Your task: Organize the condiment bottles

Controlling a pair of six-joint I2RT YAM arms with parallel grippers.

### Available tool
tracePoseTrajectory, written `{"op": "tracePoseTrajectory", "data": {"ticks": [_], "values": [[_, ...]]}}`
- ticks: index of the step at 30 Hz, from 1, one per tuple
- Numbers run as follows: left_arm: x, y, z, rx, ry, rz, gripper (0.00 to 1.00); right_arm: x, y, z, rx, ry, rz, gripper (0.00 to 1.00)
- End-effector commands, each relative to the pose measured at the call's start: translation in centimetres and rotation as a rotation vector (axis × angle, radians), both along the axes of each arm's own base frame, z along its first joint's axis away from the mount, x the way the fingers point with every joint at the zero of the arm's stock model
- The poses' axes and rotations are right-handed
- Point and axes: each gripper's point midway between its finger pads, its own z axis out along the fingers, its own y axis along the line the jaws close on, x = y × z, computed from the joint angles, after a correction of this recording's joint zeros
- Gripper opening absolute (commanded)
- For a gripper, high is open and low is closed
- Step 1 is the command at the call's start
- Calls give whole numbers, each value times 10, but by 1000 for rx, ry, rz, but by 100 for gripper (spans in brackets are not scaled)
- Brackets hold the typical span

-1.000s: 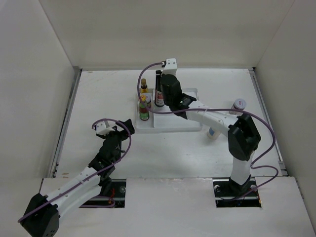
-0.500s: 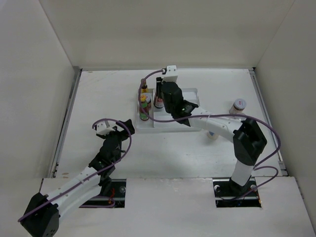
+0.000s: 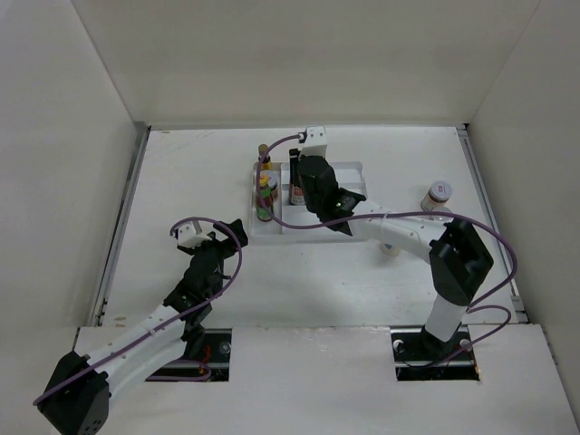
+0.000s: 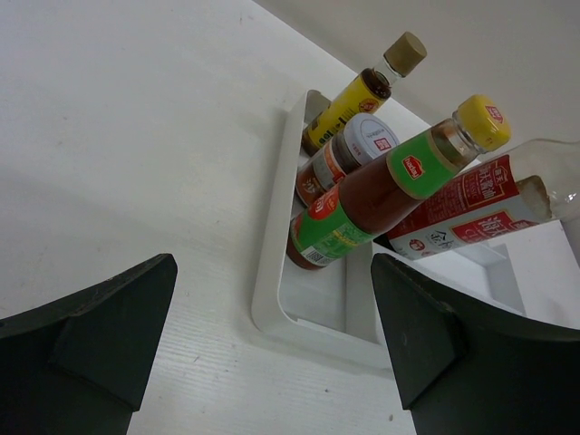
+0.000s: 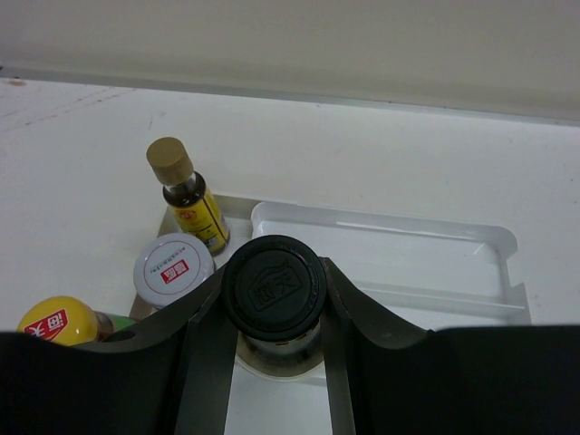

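My right gripper (image 5: 274, 299) is shut on the neck of the tall clear bottle, just under its black cap (image 5: 274, 287). The bottle's red-white label (image 4: 462, 213) shows over the white divided tray (image 3: 319, 228), next to the left compartment. That compartment holds the yellow-capped green bottle (image 4: 381, 195), a silver-lidded jar (image 5: 172, 265) and the small yellow bottle (image 5: 186, 195). In the top view the right gripper (image 3: 304, 178) hides most of the clear bottle. My left gripper (image 3: 236, 228) hangs open and empty over the table, short of the tray's near left corner (image 4: 272, 263).
Another silver-lidded jar (image 3: 439, 193) stands on the table to the right of the tray. A further jar (image 3: 390, 245) peeks out under my right forearm. The tray's wide right compartment (image 5: 381, 245) is bare. Walls close the table at the left, back and right.
My right gripper has shifted a little toward the near side over the tray, carrying the clear bottle, and its elbow has swung right. The left arm has not moved.
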Motion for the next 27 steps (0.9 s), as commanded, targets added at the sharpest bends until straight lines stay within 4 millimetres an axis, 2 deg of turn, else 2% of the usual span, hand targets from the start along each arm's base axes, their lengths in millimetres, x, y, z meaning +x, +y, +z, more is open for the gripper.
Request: {"op": "tracePoseTrajectory", "data": {"ticks": [1, 5, 10, 13, 15, 17, 20, 22, 24, 27], "values": [[2, -2, 11, -39, -42, -7, 89, -5, 9, 65, 168, -134, 15, 31], [2, -2, 11, -40, -43, -7, 89, 1, 16, 45, 146, -108, 14, 34], [2, -2, 12, -42, -45, -7, 89, 3, 17, 29, 137, -88, 8, 54], [2, -2, 13, -44, -48, -7, 89, -1, 13, 37, 153, -96, 6, 64], [2, -2, 13, -45, -49, -7, 89, -7, 6, 49, 170, -110, 7, 73], [1, -2, 13, -45, -49, -7, 89, -16, -4, 65, 193, -130, 10, 78], [1, -2, 13, -45, -49, -7, 89, -35, -27, 81, 215, -148, 3, 86], [1, -2, 12, -43, -47, -7, 89, -50, -48, 82, 222, -153, -6, 90], [1, -2, 13, -45, -49, -8, 89, -67, -77, 74, 229, -142, -49, 94], [1, -2, 13, -46, -50, -8, 89, -92, -134, 44, 218, -96, -171, 97]]}}
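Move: The right hand still holds the clear, red-labelled bottle high up, its middle some 8 cm straight below the hand. To the hand's left in the tray are the round jar, about 7 cm left and 1 cm farther out, the green-labelled bottle, 9 cm left and 5 cm back, and the small yellow-labelled bottle, 9 cm left and 5 cm ahead, their middles roughly 10 to 15 cm lower. From the left hand the clear bottle is about 15 cm ahead and 20 cm right. The right fingers, pinching the upper part of the clear bottle, hold it nearly in place at first and then let go, spreading almost fully. Once open, the hand speeds away from the bottle and its neighbours, about 9 cm right, 8 cm back and 6 cm up, the wrist rolling some 10 degrees left side up and its fingers tipping slightly upward. ##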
